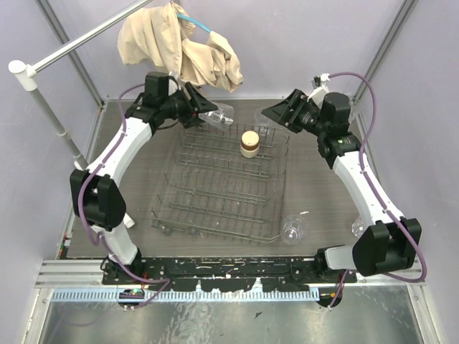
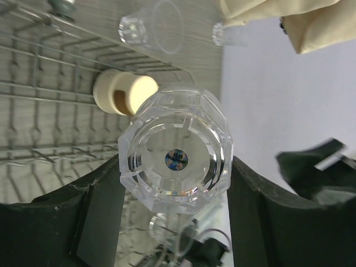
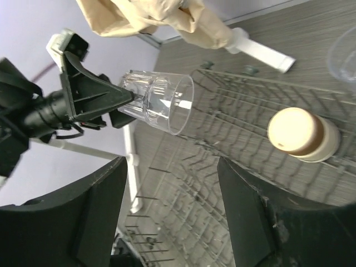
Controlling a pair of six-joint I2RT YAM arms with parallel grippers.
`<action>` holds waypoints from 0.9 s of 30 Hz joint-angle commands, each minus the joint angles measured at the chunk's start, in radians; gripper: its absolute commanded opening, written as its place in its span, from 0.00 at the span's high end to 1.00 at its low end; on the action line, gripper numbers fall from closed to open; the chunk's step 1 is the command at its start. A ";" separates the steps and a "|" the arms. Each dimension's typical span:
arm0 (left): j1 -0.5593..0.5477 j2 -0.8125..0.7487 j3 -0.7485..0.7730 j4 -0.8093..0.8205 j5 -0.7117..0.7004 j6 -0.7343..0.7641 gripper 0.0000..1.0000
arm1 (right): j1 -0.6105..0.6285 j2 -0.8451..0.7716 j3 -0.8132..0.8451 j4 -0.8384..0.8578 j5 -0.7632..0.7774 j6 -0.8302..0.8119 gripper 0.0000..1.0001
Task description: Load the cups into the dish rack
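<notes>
The grey wire dish rack [image 1: 215,197] lies mid-table. A tan-brown cup [image 1: 249,143] stands upside down in its far part. My left gripper [image 1: 206,110] hovers over the rack's far left corner, shut on a clear cup [image 1: 221,117]. In the left wrist view that clear cup [image 2: 175,150] fills the gap between both fingers [image 2: 83,222]. From the right wrist, the held cup [image 3: 161,103] lies tilted, mouth toward the rack. My right gripper [image 1: 276,115] hangs open and empty over the far right corner. Its fingers [image 3: 94,217] stand wide apart above the prongs [image 3: 183,200].
Another clear cup [image 1: 292,229] lies on the table by the rack's near right corner, and one [image 1: 356,228] sits beside the right arm. One more clear cup [image 2: 153,28] lies just past the tan cup [image 2: 123,92]. A beige cloth [image 1: 179,46] hangs from a white pole [image 1: 64,46] at the back.
</notes>
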 commanded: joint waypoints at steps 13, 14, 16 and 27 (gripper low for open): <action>-0.160 0.264 0.335 -0.344 -0.505 0.360 1.00 | 0.002 -0.089 0.157 -0.390 0.237 -0.394 0.27; -0.162 0.276 0.340 -0.344 -0.511 0.366 1.00 | 0.000 -0.088 0.160 -0.392 0.240 -0.399 0.27; -0.170 0.299 0.358 -0.347 -0.529 0.382 1.00 | -0.004 -0.086 0.167 -0.399 0.244 -0.407 0.27; -0.222 0.425 0.507 -0.388 -0.656 0.475 1.00 | -0.011 -0.072 0.180 -0.412 0.250 -0.431 0.27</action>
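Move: Left hand: it holds the clear cup by its base; the free spot in the rack's far left part lies about 7 cm ahead, 3 cm to the right and roughly 21 cm below. The brown cup standing in the rack is some 5 cm ahead, 14 cm to the right and 20 cm below; another clear cup, beyond the far rim, is 18 cm ahead, 18 cm to the right and 23 cm below. From the empty right hand, that free spot lies about 12 cm ahead, 18 cm to its left and 26 cm below. Sinking about 12 cm and edging some 4 cm forward, the left hand lowers the clear cup towards the rack's far left part, beside the brown cup. Meanwhile it rolls roughly 40 degrees, swinging the cup's mouth from sideways to steeply down, its grip kept; the descent levels off near the end. The right hand, already open and empty, backs off about 5 cm to the right, sinking a little and rolling the other way. ##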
